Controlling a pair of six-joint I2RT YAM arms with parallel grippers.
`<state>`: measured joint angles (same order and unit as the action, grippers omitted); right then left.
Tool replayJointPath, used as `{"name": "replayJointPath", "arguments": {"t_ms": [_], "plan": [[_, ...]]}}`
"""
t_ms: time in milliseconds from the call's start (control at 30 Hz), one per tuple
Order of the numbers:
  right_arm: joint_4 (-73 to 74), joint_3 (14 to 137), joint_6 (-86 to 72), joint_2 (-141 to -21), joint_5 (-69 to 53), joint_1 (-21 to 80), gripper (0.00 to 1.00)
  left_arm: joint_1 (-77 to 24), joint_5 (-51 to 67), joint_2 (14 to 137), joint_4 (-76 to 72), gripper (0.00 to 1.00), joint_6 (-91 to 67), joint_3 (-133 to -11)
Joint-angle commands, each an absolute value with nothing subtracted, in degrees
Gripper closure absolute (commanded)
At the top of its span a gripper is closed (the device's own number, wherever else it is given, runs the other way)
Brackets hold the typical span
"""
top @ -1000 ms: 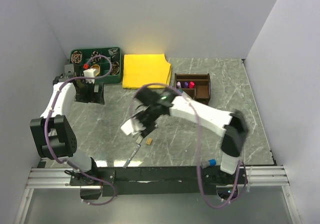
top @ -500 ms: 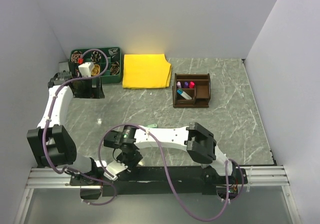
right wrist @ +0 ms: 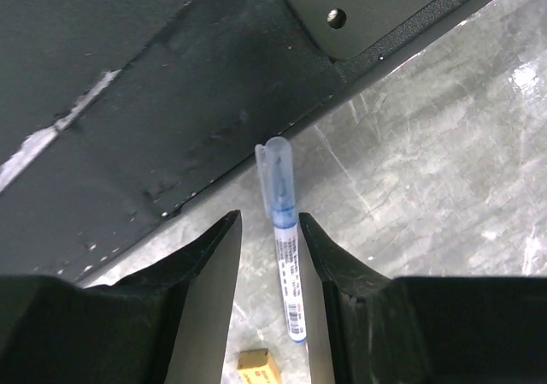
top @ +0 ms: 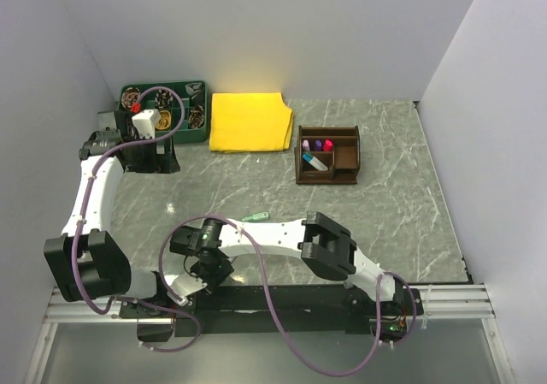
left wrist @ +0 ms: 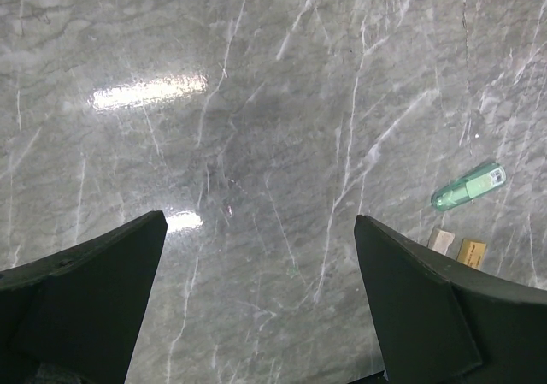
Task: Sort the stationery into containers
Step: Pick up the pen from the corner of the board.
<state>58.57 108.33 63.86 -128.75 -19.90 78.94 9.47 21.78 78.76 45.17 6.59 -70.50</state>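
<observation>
A blue-capped marker [right wrist: 280, 197] lies on the marble beside the black base rail. My right gripper [right wrist: 268, 220] is lowered over it, open, with one finger on each side and a gap on the left. A tan block [right wrist: 261, 369] lies just behind the pen. In the top view this gripper [top: 198, 274] is at the near left edge. A green marker [top: 255, 217] lies mid-table, and it also shows in the left wrist view as the green marker [left wrist: 468, 187] with two tan blocks [left wrist: 472, 251]. My left gripper [left wrist: 261, 230] hangs open over bare marble. The brown organiser [top: 344, 156] holds four markers [top: 316, 146].
A green tray [top: 164, 110] of coiled items sits at the back left beside a yellow cloth [top: 249, 121]. The black base rail [top: 282, 297] runs along the near edge, right against the blue marker. Walls close in the left, back and right.
My right arm swung from mid-table down to the near left edge and lowered over the blue marker, its jaws narrowing. The left arm shifted only slightly.
</observation>
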Motion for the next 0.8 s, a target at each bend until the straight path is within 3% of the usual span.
{"name": "replayJointPath", "arguments": {"t_ms": [0, 400, 533, 667, 767], "plan": [[56.34, 109.95, 62.49, -129.90, -18.55, 79.45, 0.60, 10.11, 22.50, 79.28, 45.00, 0.01, 6.68, -72.16], [53.70, 105.82, 63.37, -129.46, -16.70, 79.28, 0.64, 10.46, 22.76, 79.72, 45.17, 0.01, 6.94, -73.13], [53.70, 103.45, 63.90, -129.02, -16.52, 79.28, 0.72, 10.63, 22.50, 79.98, 45.09, 0.01, 6.94, -73.30], [54.14, 101.87, 63.11, -127.80, -16.79, 78.93, 0.95, 10.55, 22.85, 80.77, 45.09, 0.01, 6.33, -74.18], [53.79, 100.99, 61.88, -125.16, -15.47, 77.97, 1.00, 10.63, 23.38, 81.47, 45.09, 0.01, 5.71, -75.14]]}}
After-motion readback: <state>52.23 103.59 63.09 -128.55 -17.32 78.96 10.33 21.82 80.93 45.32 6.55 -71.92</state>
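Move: The pen lies aslant at the table's near edge, cap sticking out towards the black rail. Its middle is about 3 cm ahead of the right hand, 1 cm to its right and 3 cm below. Off its far end are the small eraser, some 11 cm ahead and 5 cm right of that hand, and the wooden block, 9 cm ahead and 9 cm right. From the left hand the pen is roughly 24 cm back, 16 cm right and 17 cm below. Around the pen, just where its clear cap meets the white barrel, the right hand lowers its half-open fingers by about 2 cm, easing nearly 1 cm forward as it sinks. It then holds that height while the fingers narrow to roughly half their gap and pinch the pen from both sides, the wrist hardly turning. ##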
